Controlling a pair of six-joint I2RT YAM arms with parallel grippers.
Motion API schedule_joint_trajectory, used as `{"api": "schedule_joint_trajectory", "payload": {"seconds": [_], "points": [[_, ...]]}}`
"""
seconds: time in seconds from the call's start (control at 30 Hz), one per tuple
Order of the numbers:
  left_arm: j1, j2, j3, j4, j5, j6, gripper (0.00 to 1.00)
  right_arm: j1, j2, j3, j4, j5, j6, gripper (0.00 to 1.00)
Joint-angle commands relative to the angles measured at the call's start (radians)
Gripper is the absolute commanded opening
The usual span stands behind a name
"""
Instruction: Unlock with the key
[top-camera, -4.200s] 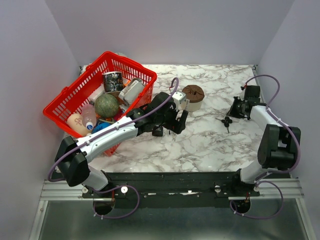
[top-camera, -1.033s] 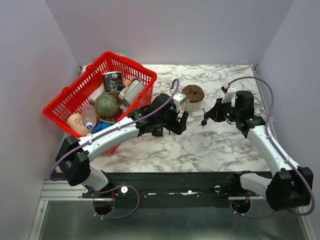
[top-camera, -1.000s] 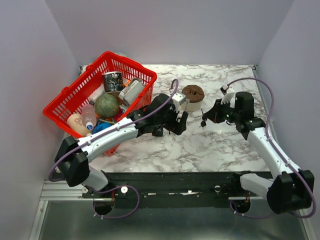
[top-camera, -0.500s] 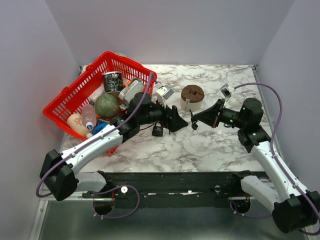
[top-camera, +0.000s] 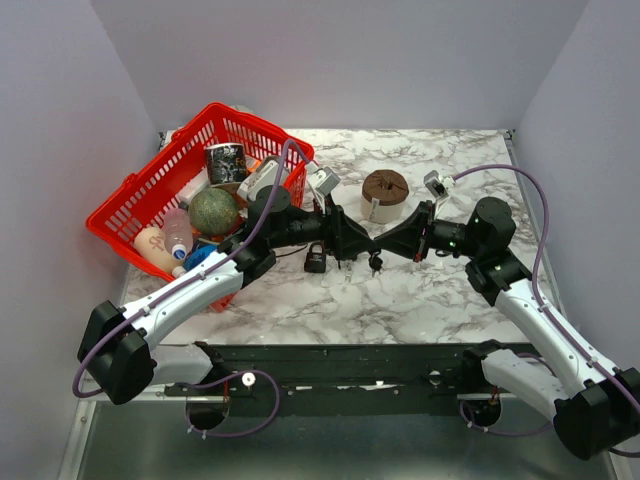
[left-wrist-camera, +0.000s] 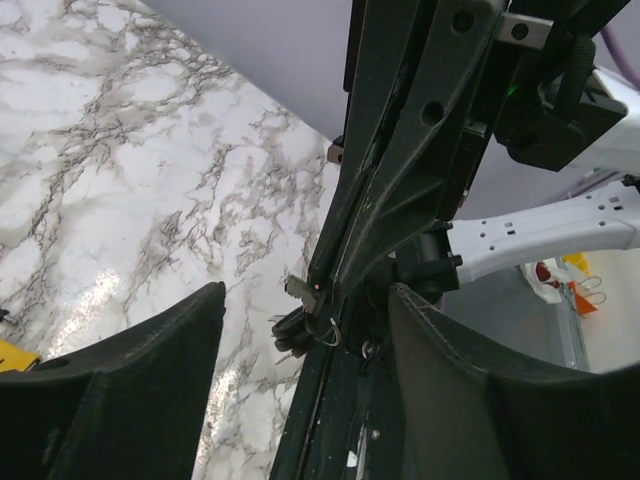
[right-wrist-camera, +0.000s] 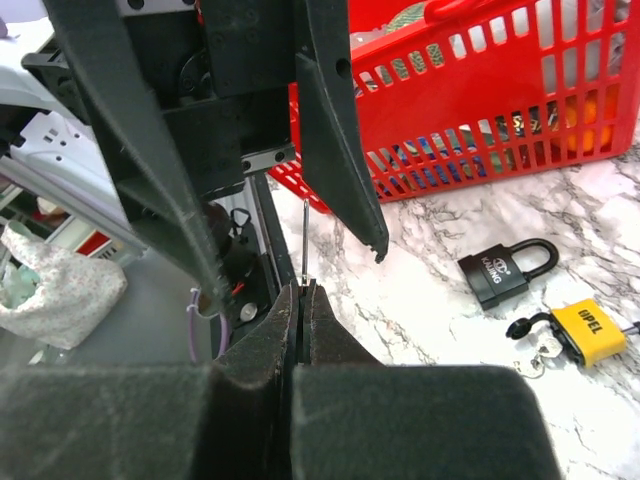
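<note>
The key (top-camera: 376, 263) hangs from my right gripper (top-camera: 388, 246), which is shut on it above the middle of the marble table. In the right wrist view its thin silver blade (right-wrist-camera: 303, 240) sticks out past the right gripper (right-wrist-camera: 300, 287). My left gripper (top-camera: 352, 240) is open, its two fingers standing either side of the right gripper's tips. In the left wrist view the key (left-wrist-camera: 299, 291) and its black heads lie between the left gripper (left-wrist-camera: 305, 295) fingers without touching them. A black padlock (top-camera: 315, 258) (right-wrist-camera: 505, 272) and a yellow padlock (right-wrist-camera: 585, 330) lie on the table close by.
A red basket (top-camera: 264, 127) (right-wrist-camera: 480, 90) full of items stands at the back left. A brown round block (top-camera: 385, 190) sits behind the grippers. Small keys (right-wrist-camera: 535, 346) lie beside the yellow padlock.
My right gripper has carried the key leftward and higher until it sits between the left gripper's fingers. The left gripper has swung toward it and its fingers have narrowed somewhat.
</note>
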Motion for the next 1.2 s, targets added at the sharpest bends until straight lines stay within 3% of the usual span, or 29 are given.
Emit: {"api": "schedule_joint_trajectory", "payload": {"seconds": [0.0,0.37,0.5,0.53,0.7,0.8,0.93,1.03,1.17], "points": [[0.012,-0.022,-0.029,0.098,0.049,-0.038,0.65,0.018,0.008,0.006,0.039,-0.029,0.002,0.01],[0.015,-0.012,-0.037,0.124,0.061,-0.063,0.36,0.033,0.014,0.019,0.014,-0.027,-0.019,0.01],[0.015,-0.007,-0.037,0.124,0.067,-0.061,0.04,0.041,0.022,0.028,-0.039,-0.009,-0.057,0.01],[0.015,-0.007,-0.037,0.124,0.067,-0.061,0.0,0.042,0.022,0.028,-0.05,-0.009,-0.067,0.01],[0.015,-0.013,-0.037,0.126,0.066,-0.057,0.0,0.044,0.012,0.023,-0.072,-0.003,-0.068,0.01],[0.015,-0.019,-0.042,0.126,0.057,-0.052,0.0,0.044,-0.007,0.017,-0.107,0.014,-0.074,0.14],[0.017,-0.021,-0.04,0.104,0.037,-0.044,0.0,0.048,-0.063,0.0,-0.174,0.071,-0.114,0.46],[0.017,-0.016,-0.032,0.095,0.041,-0.041,0.0,0.05,-0.098,-0.007,-0.19,0.094,-0.131,0.55],[0.017,-0.012,-0.035,0.126,0.078,-0.056,0.0,0.052,-0.09,-0.015,-0.211,0.083,-0.131,0.57]]}}
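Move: The key sits in the right hand's shut fingertips, its middle about 1 cm to that hand's left and 2 cm lower, with the black fobs dangling. From the open left hand it is only some 2 cm to the right and 2 cm down, level in reach. Well below, the yellow padlock lies about 12 cm ahead of the left hand and 3 cm to its left; the black padlock is 8 cm farther left. The left fingers shut on the bit of key standing out of the right hand's tips, pinching it while the left hand all but holds its place. Meanwhile the right hand eases about 1 cm left, and a little down and back, keeping its grip. Once the left is shut, the right fingers open to over half and let go, that hand drawing back and right about 1 cm each, rising slightly. ##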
